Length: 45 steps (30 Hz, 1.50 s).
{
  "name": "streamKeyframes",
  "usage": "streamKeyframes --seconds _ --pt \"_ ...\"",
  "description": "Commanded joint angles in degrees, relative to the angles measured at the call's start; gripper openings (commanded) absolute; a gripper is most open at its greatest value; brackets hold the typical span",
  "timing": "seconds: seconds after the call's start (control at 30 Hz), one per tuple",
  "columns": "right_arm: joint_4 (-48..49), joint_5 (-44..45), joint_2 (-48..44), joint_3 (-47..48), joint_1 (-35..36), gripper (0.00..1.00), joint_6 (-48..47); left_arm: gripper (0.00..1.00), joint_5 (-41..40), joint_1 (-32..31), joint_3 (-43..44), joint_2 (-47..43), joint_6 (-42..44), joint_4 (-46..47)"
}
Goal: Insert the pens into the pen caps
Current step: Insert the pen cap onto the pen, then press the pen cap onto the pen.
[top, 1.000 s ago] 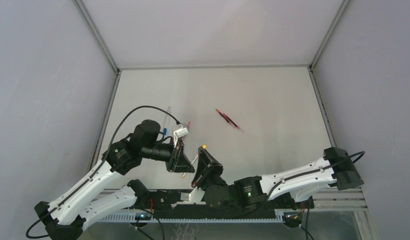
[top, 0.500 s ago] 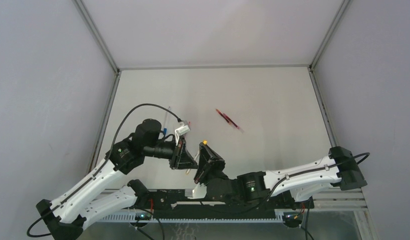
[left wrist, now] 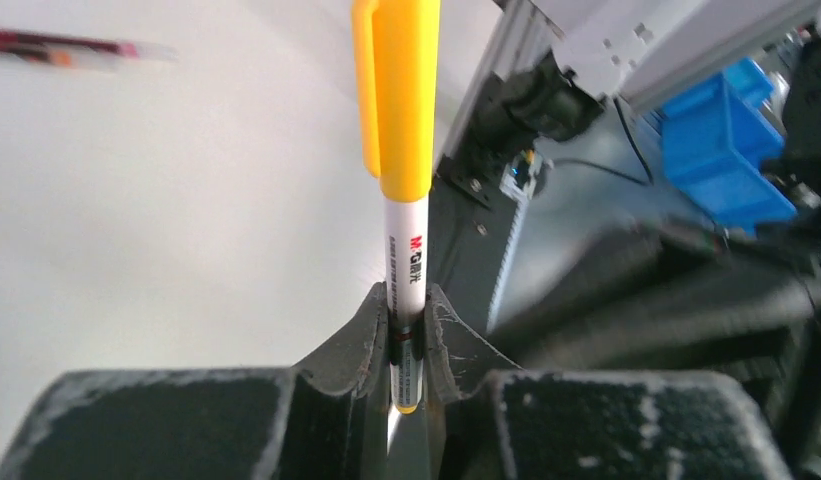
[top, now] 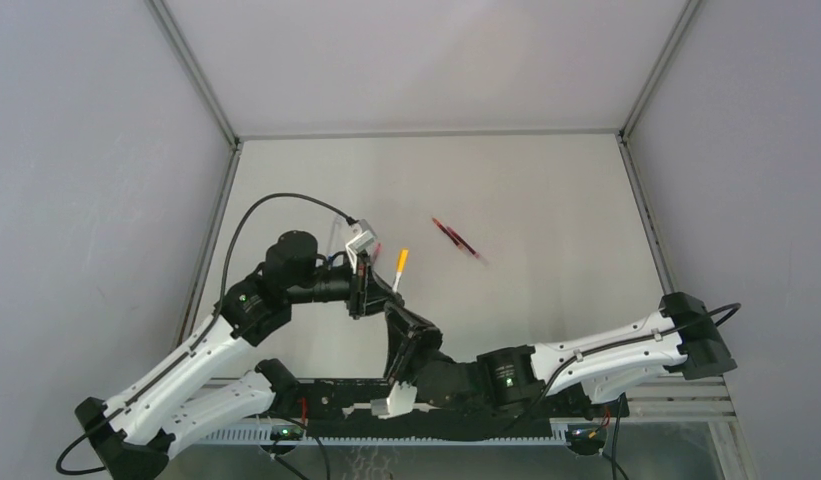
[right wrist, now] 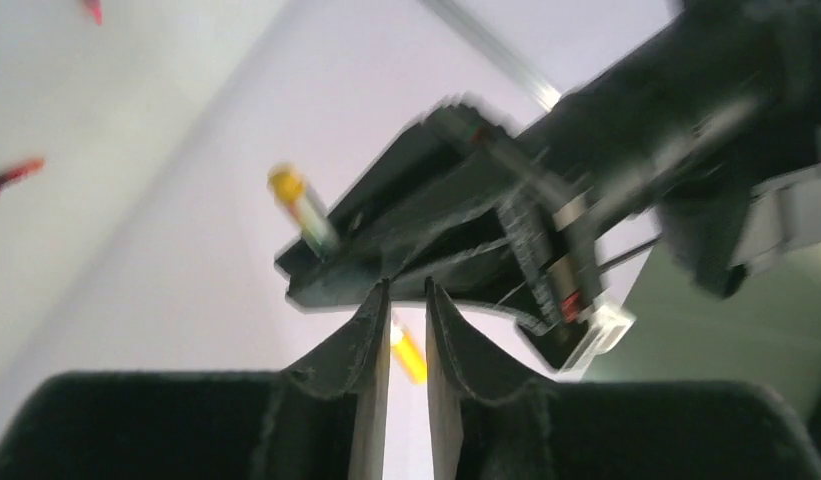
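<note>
A pen with a white barrel stands in my left gripper, which is shut on its lower barrel. A yellow-orange pen cap sits on the pen's far end. From above, that cap points away from my left gripper, over the table. My right gripper is just below it, apart from the pen. In the right wrist view my right gripper is open a little with nothing gripped. The cap shows beyond the gap. A red pen lies further back.
A blue-ended pen and a small pink piece lie beside the left wrist, partly hidden by it. The metal frame rail borders the table on the left. The black base rail runs along the near edge.
My right gripper has opened, let go of the yellow-orange cap and stayed close by. My left gripper has turned and carried the capped pen away from the near edge.
</note>
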Motion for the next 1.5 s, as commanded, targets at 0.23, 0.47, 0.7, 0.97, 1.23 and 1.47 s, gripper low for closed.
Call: streamKeyframes --seconds 0.23,0.47,0.7,0.97,1.23,1.47 --pt "1.09 -8.30 -3.54 1.08 3.87 0.32 -0.03 0.00 -7.72 0.71 -1.19 0.67 0.23 11.40" --pt "-2.04 -6.51 -9.87 1.06 3.37 0.32 16.66 0.00 -13.54 0.72 -2.03 -4.73 3.19 11.04" --pt "-1.80 -6.91 -19.31 1.06 1.25 0.31 51.60 0.00 -17.22 0.75 -5.53 -17.90 10.91 13.07" --pt "8.38 -13.13 -30.17 -3.33 -14.33 0.44 99.38 0.00 -14.44 0.71 -8.35 -25.82 22.52 14.52" --pt "7.29 -47.27 -32.03 -3.95 -42.79 0.46 125.18 0.00 -12.31 0.70 -9.16 -26.77 23.73 17.63" --pt "11.80 -61.39 -27.77 -3.14 -46.75 0.47 122.73 0.00 -9.51 0.75 -10.14 -27.72 21.22 20.69"
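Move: The yellow-capped pen is already in the left fingers, its middle about 4 cm ahead of that hand and slightly above; its tail lies by the half-open right fingers, so its middle is some 6 cm ahead of the right hand. The two red pens lie on the table about 27 cm ahead of the right hand, 15 cm right and 28 cm below. From the right hand, the pink and black pens are roughly 20 cm ahead, 6 cm left, 28 cm below. The right fingers, already parted at the pen's tail, draw clear of it back and slightly left by about 4 cm, then sweep right, forward and up towards the side of the red pens, rolling over past 100 degrees and opening wider. The left hand keeps its pinch, moving forward about 4 cm, then back, left and up, swinging the cap end upward by nearly 50 degrees. ##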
